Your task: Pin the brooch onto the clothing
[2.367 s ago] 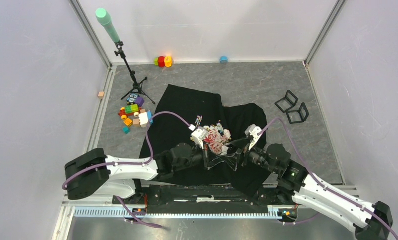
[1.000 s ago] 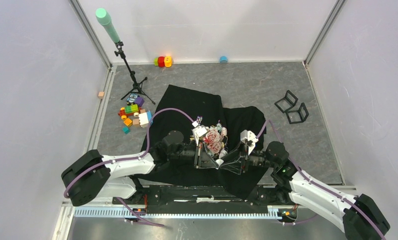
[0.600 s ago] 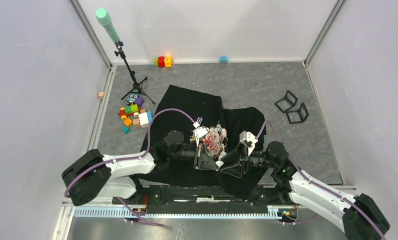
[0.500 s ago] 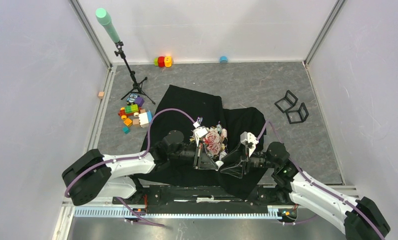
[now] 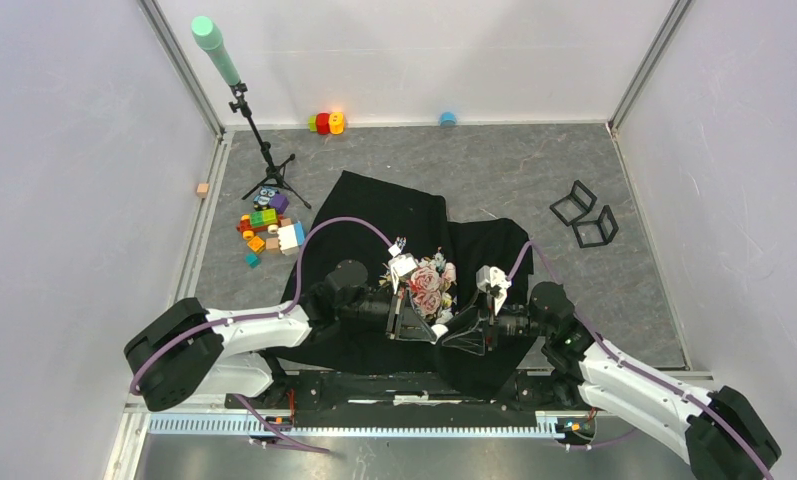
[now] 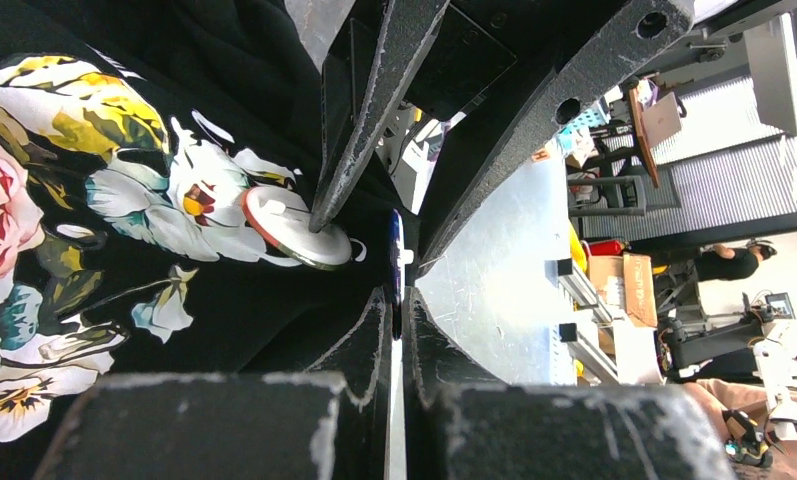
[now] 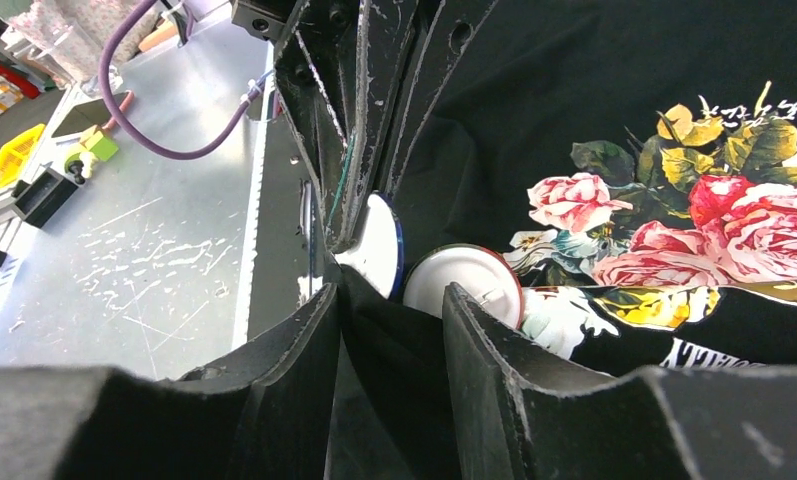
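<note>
The clothing [image 5: 374, 210], a black T-shirt with a rose print [image 7: 664, 225], lies spread on the grey floor and is bunched up between the arms. My left gripper [image 6: 396, 300] is shut on the brooch [image 6: 397, 262], a thin white disc with a blue rim [image 7: 379, 250], seen edge-on in the left wrist view. A second white disc with a red rim [image 6: 289, 225] rests on the print, and one finger of the right gripper touches it. My right gripper [image 7: 389, 295] faces the left one, its jaws apart with a fold of black cloth between them.
A tripod stand with a green tube [image 5: 249, 120] rises at the back left. Toy blocks [image 5: 269, 232] lie beside the shirt's left edge. Two black wire frames [image 5: 584, 212] sit at the right, and red and yellow blocks [image 5: 326, 122] and a blue cap [image 5: 447, 118] by the back wall.
Both grippers came together toward the near edge over the shirt's print. In the last second the right jaws narrowed; the left stayed shut on the brooch.
</note>
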Available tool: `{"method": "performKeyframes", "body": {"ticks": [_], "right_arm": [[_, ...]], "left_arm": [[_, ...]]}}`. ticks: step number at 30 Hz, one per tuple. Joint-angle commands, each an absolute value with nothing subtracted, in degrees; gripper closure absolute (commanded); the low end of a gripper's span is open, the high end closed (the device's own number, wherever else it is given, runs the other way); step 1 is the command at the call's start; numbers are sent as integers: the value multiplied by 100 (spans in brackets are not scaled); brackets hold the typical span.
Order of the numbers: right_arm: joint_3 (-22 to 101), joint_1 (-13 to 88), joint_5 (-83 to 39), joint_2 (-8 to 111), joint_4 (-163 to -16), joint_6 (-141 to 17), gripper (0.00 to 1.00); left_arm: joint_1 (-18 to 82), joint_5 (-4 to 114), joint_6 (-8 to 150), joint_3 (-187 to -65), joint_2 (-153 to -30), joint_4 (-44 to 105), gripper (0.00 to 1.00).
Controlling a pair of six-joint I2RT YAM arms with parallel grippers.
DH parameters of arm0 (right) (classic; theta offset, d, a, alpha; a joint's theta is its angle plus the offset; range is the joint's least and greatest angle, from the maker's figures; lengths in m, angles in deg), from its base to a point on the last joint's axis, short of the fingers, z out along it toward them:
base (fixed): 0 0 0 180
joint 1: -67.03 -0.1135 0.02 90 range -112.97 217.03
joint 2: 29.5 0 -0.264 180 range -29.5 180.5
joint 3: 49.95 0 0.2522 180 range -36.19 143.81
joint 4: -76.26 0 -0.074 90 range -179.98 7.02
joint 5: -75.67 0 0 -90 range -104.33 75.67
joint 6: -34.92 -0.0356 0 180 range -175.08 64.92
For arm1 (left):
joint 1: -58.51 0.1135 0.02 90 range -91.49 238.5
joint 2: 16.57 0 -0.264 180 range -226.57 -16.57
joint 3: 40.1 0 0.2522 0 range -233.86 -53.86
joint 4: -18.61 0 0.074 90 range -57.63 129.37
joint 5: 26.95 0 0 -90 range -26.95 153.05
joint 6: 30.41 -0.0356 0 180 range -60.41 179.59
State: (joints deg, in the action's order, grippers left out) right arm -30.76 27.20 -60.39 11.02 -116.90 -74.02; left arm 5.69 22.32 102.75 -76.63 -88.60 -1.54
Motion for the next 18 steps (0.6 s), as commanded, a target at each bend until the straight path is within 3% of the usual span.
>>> {"method": "performKeyframes", "body": {"ticks": [1,7,18], "right_arm": [[-2907,2739,-6195,1254,-12393,-7701,55],[-2920,2742,-6330,1463,-12704,-7915,62],[-2938,2744,-6390,1927,-13034,-8222,85]], "left_arm": [[568,1893,10153,-7846,-8870,-421,98],[568,1810,10129,-7882,-8951,-408,98],[551,1700,10090,-7925,-9009,-411,98]]}}
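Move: The blue-rimmed brooch stands pinched in the left fingers, its middle about 2 cm to the right of that hand; from the open right hand it lies some 3 cm to the left and 1 cm above, with a black cloth fold between the right fingers, 1 cm to their left. The red-rimmed brooch lies about 2 cm ahead, 2 cm left of and 2 cm below the right hand. The flower print's middle is roughly 9 cm ahead, 4 cm left and 6 cm lower. Easing about 1 cm to the left, up and slightly back towards the blue-rimmed brooch, the right hand rolls some 5 degrees about its fingers, forward side down, and closes them by more than half, so that they pinch the cloth fold and straddle the brooch's free rim. The left hand keeps its shut grip on the brooch, giving only half a centimetre back and down. ##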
